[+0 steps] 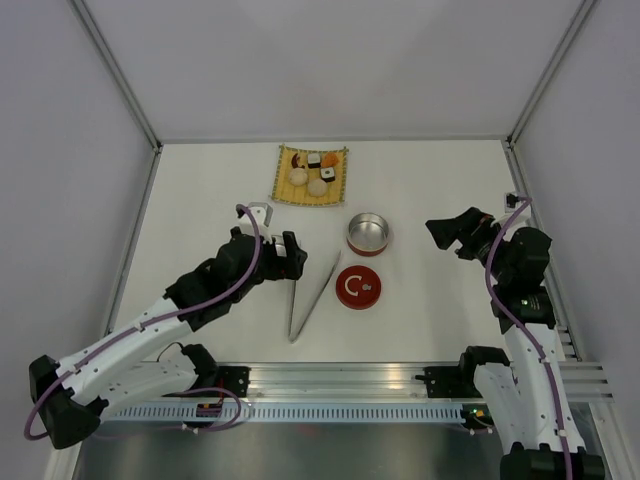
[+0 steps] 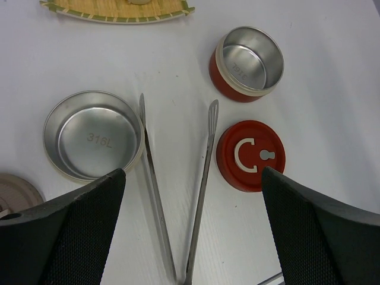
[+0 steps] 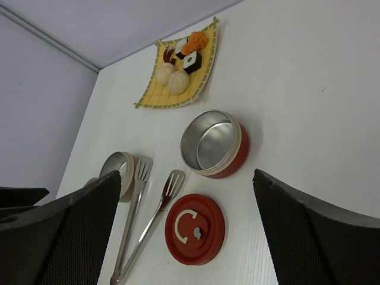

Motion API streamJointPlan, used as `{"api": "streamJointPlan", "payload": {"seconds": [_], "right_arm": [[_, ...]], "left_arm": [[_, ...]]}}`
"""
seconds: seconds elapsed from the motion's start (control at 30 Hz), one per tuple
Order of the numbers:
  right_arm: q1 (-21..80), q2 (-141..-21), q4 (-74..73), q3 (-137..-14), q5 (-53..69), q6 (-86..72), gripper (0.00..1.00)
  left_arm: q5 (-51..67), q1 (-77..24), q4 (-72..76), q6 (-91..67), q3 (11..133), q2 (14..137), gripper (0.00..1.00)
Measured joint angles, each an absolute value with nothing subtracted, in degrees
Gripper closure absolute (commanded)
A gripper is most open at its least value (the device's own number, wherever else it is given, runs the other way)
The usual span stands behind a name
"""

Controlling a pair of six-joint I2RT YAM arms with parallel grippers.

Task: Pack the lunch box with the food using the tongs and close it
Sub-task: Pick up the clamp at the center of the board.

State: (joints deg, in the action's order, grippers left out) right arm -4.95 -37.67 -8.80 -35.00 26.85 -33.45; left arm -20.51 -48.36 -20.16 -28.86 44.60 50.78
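The food (image 1: pixel 313 172) lies on a yellow bamboo mat (image 1: pixel 285 190) at the back of the table: white buns, black-wrapped rolls, an orange piece and a dark piece (image 3: pixel 181 62). In front of the mat stands the lunch box (image 1: pixel 369 251), an open red tin with a steel inside (image 2: pixel 217 65) (image 3: pixel 237 155). Its red lid (image 1: pixel 358 287) (image 2: pixel 228 160) (image 3: pixel 196 228) lies flat beside it. The tongs (image 1: pixel 310 295) (image 2: pixel 206 166) (image 3: pixel 173 181) rest on the table in a narrow V. My left gripper (image 1: pixel 288 254) (image 2: pixel 193 171) hovers open above them. My right gripper (image 1: pixel 445 232) (image 3: pixel 187 173) is open, right of the tin.
A shallow steel tray (image 2: pixel 94 135) (image 3: pixel 116 166) sits left of the tongs, under my left arm in the top view. A small grey disc (image 2: pixel 15 193) shows at its left. Enclosure walls ring the table, and a rail (image 1: pixel 340 380) runs along the near edge.
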Motion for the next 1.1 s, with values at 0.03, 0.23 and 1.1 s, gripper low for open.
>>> {"api": "streamJointPlan", "payload": {"seconds": [0.03, 0.23, 1.1], "right_arm": [[-4.8, -37.8, -8.8, -35.0, 26.6, -33.2, 0.02], [-4.7, -38.4, -10.0, -34.1, 24.1, -32.0, 0.02], [-4.2, -39.1, -13.9, -28.9, 20.4, -29.7, 0.02]], "left_arm": [[-20.8, -48.4, -20.5, -28.9, 44.6, 50.6, 0.0], [-20.8, -48.4, -21.4, -28.9, 44.6, 49.1, 0.01], [-19.4, -57.0, -25.8, -32.1, 45.9, 75.5, 0.01]]}}
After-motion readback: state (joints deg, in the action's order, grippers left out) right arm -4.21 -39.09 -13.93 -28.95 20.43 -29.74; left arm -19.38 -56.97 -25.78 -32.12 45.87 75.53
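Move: Below the left hand lies the clamp, its middle about 20 cm down, some 5 cm back and 3 cm to the right. The silver bowl is about 5 cm ahead and 6 cm left of this hand; the red lid roughly 3 cm back and 14 cm right; the red bowl about 9 cm ahead and 16 cm right. From the right hand the clamp lies some 31 cm left, 11 cm back and 23 cm down. Sinking about 13 cm towards the clamp, the left hand also eases back and to the right, roughly 4 cm each, while the wrist tips down and rolls its left side up, some 20 degrees each. Its fingers stay wide open and stop short of the clamp. The right hand, open too, drops about 8 cm off to the side, tipping down slightly. ##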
